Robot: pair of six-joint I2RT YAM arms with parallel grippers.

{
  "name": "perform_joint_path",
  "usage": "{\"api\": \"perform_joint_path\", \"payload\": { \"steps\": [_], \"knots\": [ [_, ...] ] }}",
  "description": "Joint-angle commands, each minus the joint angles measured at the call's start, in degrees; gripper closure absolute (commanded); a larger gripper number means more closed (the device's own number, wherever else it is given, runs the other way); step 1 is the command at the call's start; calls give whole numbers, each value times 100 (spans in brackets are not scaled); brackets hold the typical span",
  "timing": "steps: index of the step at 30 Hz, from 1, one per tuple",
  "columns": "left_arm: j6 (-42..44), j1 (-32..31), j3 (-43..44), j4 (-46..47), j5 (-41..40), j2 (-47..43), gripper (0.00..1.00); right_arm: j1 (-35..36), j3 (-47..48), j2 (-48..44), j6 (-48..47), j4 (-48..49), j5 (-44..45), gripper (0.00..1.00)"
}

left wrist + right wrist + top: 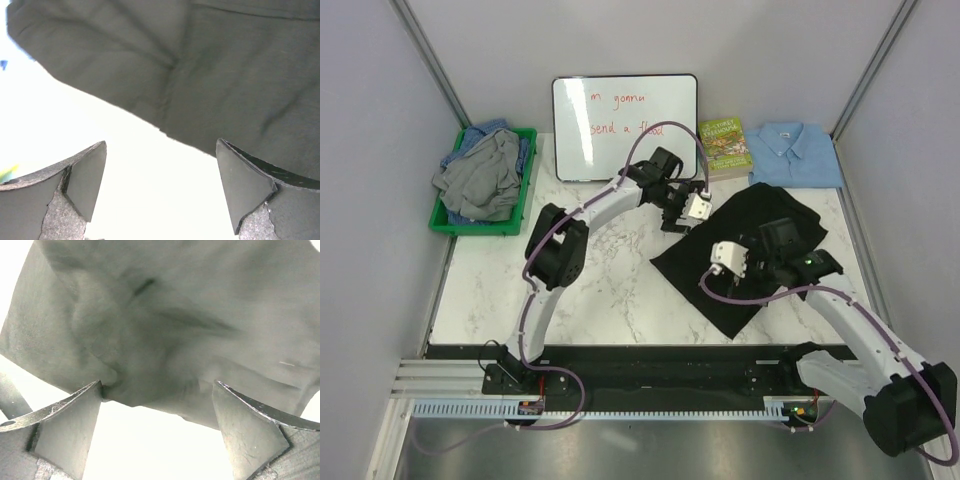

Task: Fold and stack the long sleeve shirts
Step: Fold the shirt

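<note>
A black long sleeve shirt lies crumpled on the marble table, right of centre. My left gripper hovers at its far left edge, jaws open. In the left wrist view the shirt fills the top and the gripper holds nothing. My right gripper is over the shirt's middle. In the right wrist view this gripper is open, and the shirt's bunched edge reaches in between the fingertips unclamped. A folded light blue shirt lies at the back right. Grey and blue shirts are heaped in the bin.
The green bin stands at the back left. A whiteboard leans on the back wall, with a green-covered book to its right. Bare marble lies left of the black shirt. Grey walls close in both sides.
</note>
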Motion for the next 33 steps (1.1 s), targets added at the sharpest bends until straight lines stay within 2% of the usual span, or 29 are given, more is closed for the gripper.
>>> {"api": "perform_joint_path", "payload": {
  "steps": [1, 6, 9, 12, 16, 19, 24, 29, 33],
  "knots": [
    [-1381, 93, 347, 310, -56, -546, 4, -546, 1091, -225, 38, -827, -840, 2],
    [-2592, 365, 330, 318, -188, -687, 3, -1627, 1558, 371, 513, -794, -1264, 2],
    [-3262, 646, 225, 301, -180, -872, 3, -1866, 1672, 1109, 812, -522, -1177, 2],
    [-3676, 927, -12, 301, -232, -1170, 2, -1866, 2058, 2110, 1347, -319, -992, 16],
    [-3904, 1278, -557, 301, -259, -1636, 3, -1866, 2874, 3473, 2077, -64, -720, 40],
    [-4221, 1481, -970, 310, -241, -2049, 3, -1805, 3455, 4238, 2526, 68, -561, 44],
    [-4537, 1710, -1769, 494, -311, -2664, 3, -1236, 3598, 4942, 2693, 288, -158, 44],
    [-4827, 2009, -2210, 608, -399, -3121, 3, -575, 3335, 5417, 2299, 271, 28, 45],
    [-5082, 2299, -2500, 600, -338, -3420, 3, 328, 3044, 5356, 1711, 165, -7, 45]
  ]
}}
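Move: Both hands are open and empty. The shirt, lying slantwise, has its middle about 9 cm ahead of the right hand, 2 cm to its left and 7 cm below. The book lies about 35 cm ahead and 6 cm left of that hand, the folded blue shirt 33 cm ahead and 10 cm right. From the left hand, the shirt's middle is roughly 14 cm right, 11 cm back and 7 cm below, the whiteboard's 20 cm ahead and 15 cm left. The right fingertips come down onto the shirt's far part: the hand first arcs up, then reaches forward some 14 cm and sinks, turning clockwise and closing to about half open, before sliding left about 5 cm low on the cloth. The open left hand clears off left about 19 cm and up 10 cm, away from the shirt, swinging counter-clockwise. ##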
